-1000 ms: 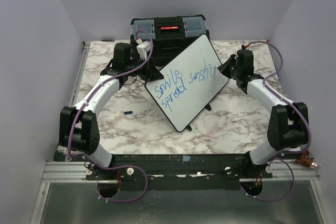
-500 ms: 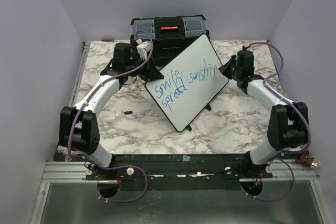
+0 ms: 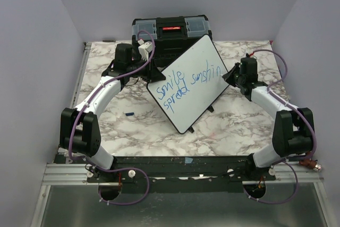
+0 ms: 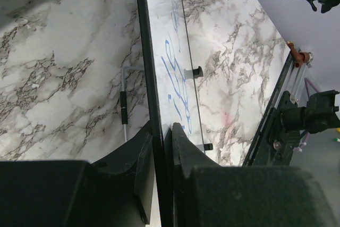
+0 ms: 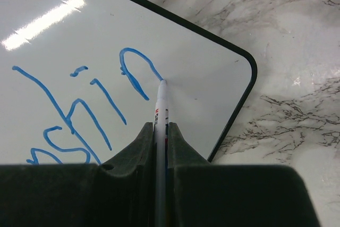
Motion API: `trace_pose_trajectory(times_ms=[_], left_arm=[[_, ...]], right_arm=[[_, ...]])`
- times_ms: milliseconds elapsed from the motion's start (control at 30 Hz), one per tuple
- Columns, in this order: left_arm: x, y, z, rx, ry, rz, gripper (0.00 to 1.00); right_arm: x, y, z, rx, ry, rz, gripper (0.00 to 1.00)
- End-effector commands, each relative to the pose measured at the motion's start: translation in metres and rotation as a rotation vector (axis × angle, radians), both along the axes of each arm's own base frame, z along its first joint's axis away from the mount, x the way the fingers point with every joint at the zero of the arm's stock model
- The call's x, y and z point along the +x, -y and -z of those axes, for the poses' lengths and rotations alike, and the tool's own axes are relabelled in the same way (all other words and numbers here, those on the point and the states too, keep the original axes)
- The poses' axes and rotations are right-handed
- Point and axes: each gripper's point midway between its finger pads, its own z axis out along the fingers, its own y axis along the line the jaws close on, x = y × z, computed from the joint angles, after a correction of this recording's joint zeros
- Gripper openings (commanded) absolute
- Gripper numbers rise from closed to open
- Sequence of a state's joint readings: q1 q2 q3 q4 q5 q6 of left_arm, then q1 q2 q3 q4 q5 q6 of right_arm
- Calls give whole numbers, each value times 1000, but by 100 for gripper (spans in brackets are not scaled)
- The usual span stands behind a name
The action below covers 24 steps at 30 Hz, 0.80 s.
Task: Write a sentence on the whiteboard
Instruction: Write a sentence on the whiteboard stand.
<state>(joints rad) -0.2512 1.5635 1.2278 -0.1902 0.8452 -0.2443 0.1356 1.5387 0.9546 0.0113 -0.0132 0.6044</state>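
The whiteboard [image 3: 203, 52] stands tilted on the marble table, turned diagonally. My left gripper [image 3: 154, 74] is shut on its left black rim; in the left wrist view the rim [image 4: 144, 67] runs between the fingers of that gripper [image 4: 162, 137]. The sentence [image 3: 178, 98] is in blue, two slanted lines reading roughly "smile spread sunshin". My right gripper [image 3: 230, 73] is shut on a white marker [image 5: 161, 114], whose tip touches the board [image 5: 207, 73] at the end of the last blue letter [image 5: 133, 65]. In the right wrist view this gripper [image 5: 161, 134] clamps the marker's barrel.
A black toolbox [image 3: 170, 31] stands right behind the whiteboard at the table's back edge. A small blue cap [image 3: 129, 114] lies on the marble table [image 3: 133, 131] left of the board. Grey walls close in both sides.
The right gripper has moved slightly down and toward the near edge with the marker. The left arm and board have stayed still.
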Motion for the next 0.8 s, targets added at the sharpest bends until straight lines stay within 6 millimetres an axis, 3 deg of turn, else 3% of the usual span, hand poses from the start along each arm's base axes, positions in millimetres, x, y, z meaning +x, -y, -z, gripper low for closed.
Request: trace_pose_trajectory(times_ms=[0,200,533,767], left_arm=[[10,2,-25,10,191,26,0],[9,2,-25,11,192,24,0],[8,1,-27,12,197,22,0],[7,2,-28,9,200,26,0]], right_arm=[[-19,-4,18,7,-72,-22,1],[-24,7,4,-39,-50,15,1],[-31,21,-43,-69,61,67,1],[-29,27,-47,-79,84,86,1]])
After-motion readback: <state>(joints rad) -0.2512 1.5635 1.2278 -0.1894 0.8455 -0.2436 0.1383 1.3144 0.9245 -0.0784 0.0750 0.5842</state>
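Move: At the right hand's marker tip, some 5 cm ahead, 1 cm left and 3 cm below its fingers, is the unfinished right leg of the "n". The letter "i" lies about 5 cm ahead, 5 cm left and 3 cm lower; the whiteboard's near right corner, about 3 cm ahead, 4 cm right and 5 cm lower. From the left hand that leg lies roughly 4 cm ahead, 28 cm right and 10 cm below. Finishing the "n", the right hand keeps its grip on the marker and drags the tip back along the whiteboard by about 1.5 cm, sinking slightly. Then it lifts the tip off and rises some 6 cm, easing farther back and right, with the fingers tipping up a little. The left hand stays still, keeping its pinch on the board's left corner. ##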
